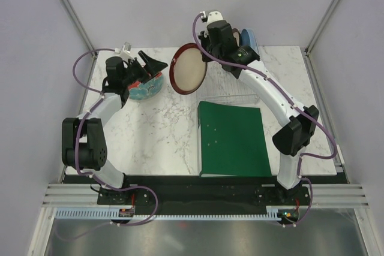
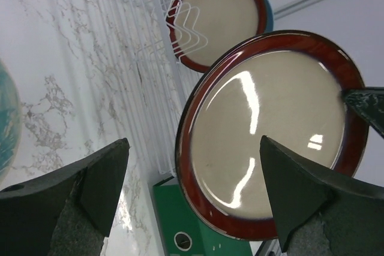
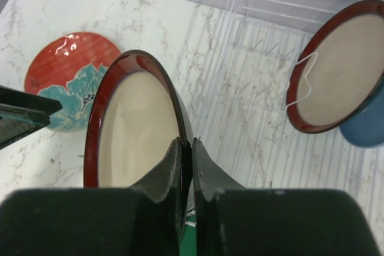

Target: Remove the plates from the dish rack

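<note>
My right gripper (image 3: 186,142) is shut on the rim of a dark-red-rimmed, cream-centred plate (image 3: 135,124) and holds it on edge in the air (image 1: 188,68), left of the dish rack (image 1: 233,95). My left gripper (image 2: 193,142) is open and faces this plate (image 2: 270,130) without touching it. The red plate with the teal flower (image 1: 146,89) lies flat on the table under the left gripper (image 1: 151,63). A second red-rimmed cream plate (image 3: 336,76) stands upright in the rack (image 3: 264,46), with the light blue plate (image 3: 363,129) behind it.
A flat green folder (image 1: 234,139) lies on the marble table (image 1: 156,136) in front of the rack, below the held plate. Grey walls and metal posts close in the table at the back and both sides.
</note>
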You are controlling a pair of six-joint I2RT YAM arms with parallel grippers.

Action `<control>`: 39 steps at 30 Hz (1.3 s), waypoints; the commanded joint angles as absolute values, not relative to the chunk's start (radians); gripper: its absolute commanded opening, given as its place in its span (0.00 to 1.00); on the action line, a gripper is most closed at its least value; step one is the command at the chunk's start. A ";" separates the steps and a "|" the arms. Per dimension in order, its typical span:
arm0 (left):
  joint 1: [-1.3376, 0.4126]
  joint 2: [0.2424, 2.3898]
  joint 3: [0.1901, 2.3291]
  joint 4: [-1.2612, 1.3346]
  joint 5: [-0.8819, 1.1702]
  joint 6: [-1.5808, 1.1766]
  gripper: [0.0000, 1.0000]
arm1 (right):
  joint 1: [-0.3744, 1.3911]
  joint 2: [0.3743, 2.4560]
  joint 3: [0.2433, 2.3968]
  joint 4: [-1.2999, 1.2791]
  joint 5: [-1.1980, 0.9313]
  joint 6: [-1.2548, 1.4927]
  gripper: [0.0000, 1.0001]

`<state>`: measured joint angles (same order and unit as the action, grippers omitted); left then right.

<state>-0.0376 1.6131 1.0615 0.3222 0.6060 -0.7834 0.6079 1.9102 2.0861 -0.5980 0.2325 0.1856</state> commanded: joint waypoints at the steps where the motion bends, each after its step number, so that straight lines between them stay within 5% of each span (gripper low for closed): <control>1: -0.046 1.624 1.031 0.518 0.676 -0.911 0.95 | 0.621 1.781 2.082 -0.402 0.170 0.297 0.00; 19: -0.060 1.661 0.966 0.651 0.706 -0.954 0.89 | 0.624 1.770 2.045 -0.353 0.155 0.351 0.00; 23: -0.063 1.715 0.956 0.826 0.764 -1.072 0.76 | 0.624 1.752 2.008 -0.324 0.147 0.376 0.00; 24: -0.063 1.727 0.956 0.865 0.773 -1.100 0.61 | 0.623 1.749 1.988 -0.308 0.144 0.383 0.00; 26: -0.064 1.752 0.948 0.998 0.790 -1.187 0.58 | 0.623 1.744 1.976 -0.302 0.141 0.391 0.00; 27: -0.064 1.775 0.946 1.041 0.795 -1.213 0.46 | 0.623 1.740 1.962 -0.298 0.141 0.394 0.00; 29: -0.064 1.804 0.945 1.159 0.811 -1.294 0.43 | 0.624 1.735 1.951 -0.287 0.143 0.403 0.00; 32: -0.066 1.870 0.943 1.291 0.830 -1.411 0.18 | 0.624 1.733 1.936 -0.276 0.132 0.411 0.00; 33: -0.066 1.888 0.943 1.375 0.833 -1.440 0.03 | 0.624 1.733 1.936 -0.273 0.129 0.413 0.00; 39: -0.071 1.993 0.985 1.534 0.885 -1.582 0.02 | 0.623 1.740 1.919 -0.265 0.110 0.420 0.00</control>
<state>-0.0528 1.9568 0.9474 1.2453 0.8017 -1.4044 0.6048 1.8156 1.9053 -0.4538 0.1856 0.3649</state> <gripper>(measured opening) 0.050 0.122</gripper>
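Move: The cream plate with the dark red rim hangs between the hands, still held by its upper rim: its middle is about 11 cm right of the left hand, level with it in reach, and 4 cm above. From the right hand it lies 6 cm left, 2 cm back and 7 cm lower. The flower plate lies on the table 10 cm left of the left hand, level in reach, about 20 cm below. The next cream plate stands in the rack, 12 cm ahead of the right hand, 14 cm right, 17 cm lower. The left fingers pinch the held plate's left rim: first a slow creep right, then the open hand comes on to about 4 cm in all, rolling some 25 degrees left side down while the fingers shut. The right hand keeps its grip opposite, easing a little back and left and rolling about 10 degrees left side up. ##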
